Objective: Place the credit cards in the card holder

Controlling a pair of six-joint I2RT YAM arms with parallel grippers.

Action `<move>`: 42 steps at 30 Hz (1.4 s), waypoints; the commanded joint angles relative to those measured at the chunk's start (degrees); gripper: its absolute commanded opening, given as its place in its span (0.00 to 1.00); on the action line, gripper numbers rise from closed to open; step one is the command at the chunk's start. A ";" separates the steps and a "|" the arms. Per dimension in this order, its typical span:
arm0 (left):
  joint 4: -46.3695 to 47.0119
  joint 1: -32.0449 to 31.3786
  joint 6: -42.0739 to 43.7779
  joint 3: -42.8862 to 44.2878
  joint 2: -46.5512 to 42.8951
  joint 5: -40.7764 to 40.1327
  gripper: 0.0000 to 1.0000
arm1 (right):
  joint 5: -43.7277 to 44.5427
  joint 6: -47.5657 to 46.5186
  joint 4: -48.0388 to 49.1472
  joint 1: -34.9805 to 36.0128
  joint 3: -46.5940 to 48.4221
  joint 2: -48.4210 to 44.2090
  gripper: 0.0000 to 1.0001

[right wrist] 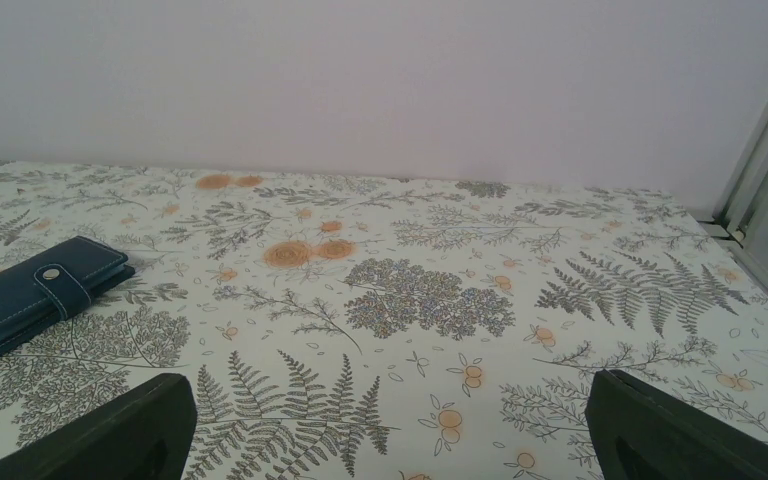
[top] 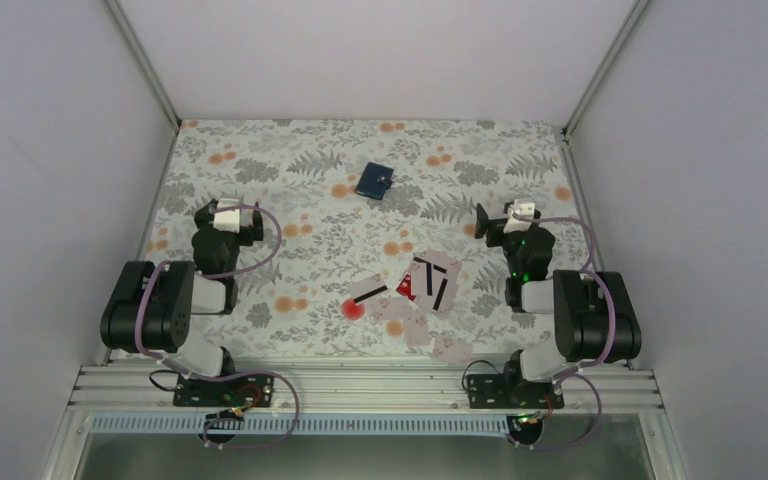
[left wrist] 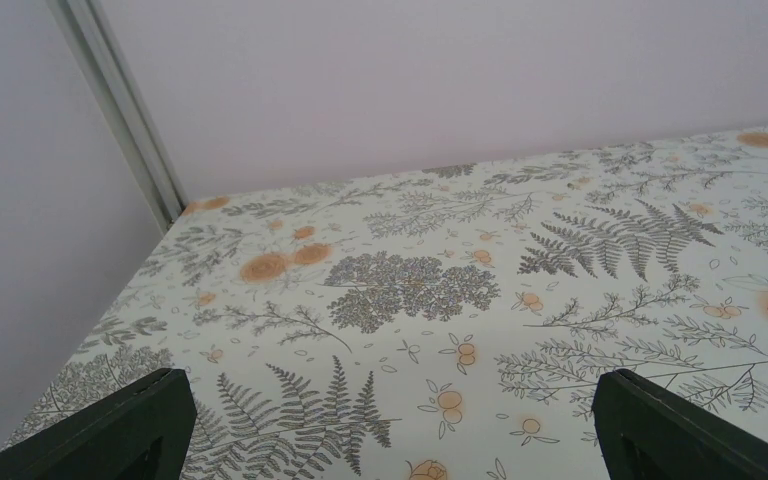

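The card holder (top: 374,180), dark navy and closed with its snap tab, lies on the floral table toward the far middle; the right wrist view has the card holder (right wrist: 40,292) at its left edge. Several credit cards (top: 428,283) lie loosely overlapped near the front middle, some showing black stripes, one (top: 364,298) with a red patch. My left gripper (top: 230,204) (left wrist: 388,400) is open over bare cloth at the left. My right gripper (top: 508,208) (right wrist: 390,400) is open at the right, nothing between its fingers. Both hang well apart from the cards and the holder.
Pale walls enclose the table on three sides, with aluminium posts (top: 145,62) (top: 605,62) at the far corners. A metal rail (top: 360,385) carrying both arm bases runs along the near edge. The floral cloth (top: 290,170) covers the whole table.
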 commanded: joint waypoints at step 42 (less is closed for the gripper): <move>-83.50 -0.17 -16.09 54.92 -3.59 -7.33 1.00 | 4.53 10.38 -65.07 -0.39 45.58 -4.23 0.99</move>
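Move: The card holder lies about 18 cm ahead of my right hand and some 27 cm to its left, about 13 cm lower. The striped cards, grouped near the base, lie about 15 cm behind that hand and 14 cm to its left; the single striped card is level with them, about 30 cm to the hand's left. From my left hand, the holder lies about 18 cm ahead, 33 cm to the right and 12 cm below. After holding still at first, I lift both empty hands off their resting pose together, up and forward over the bare table: my left some 12 cm up and 8 cm out, my right about 10 cm up and 8 cm out. Both wrists tip down a little over 10 degrees, the left also rolling its left side down; my fingers stay wide open and touch nothing. ##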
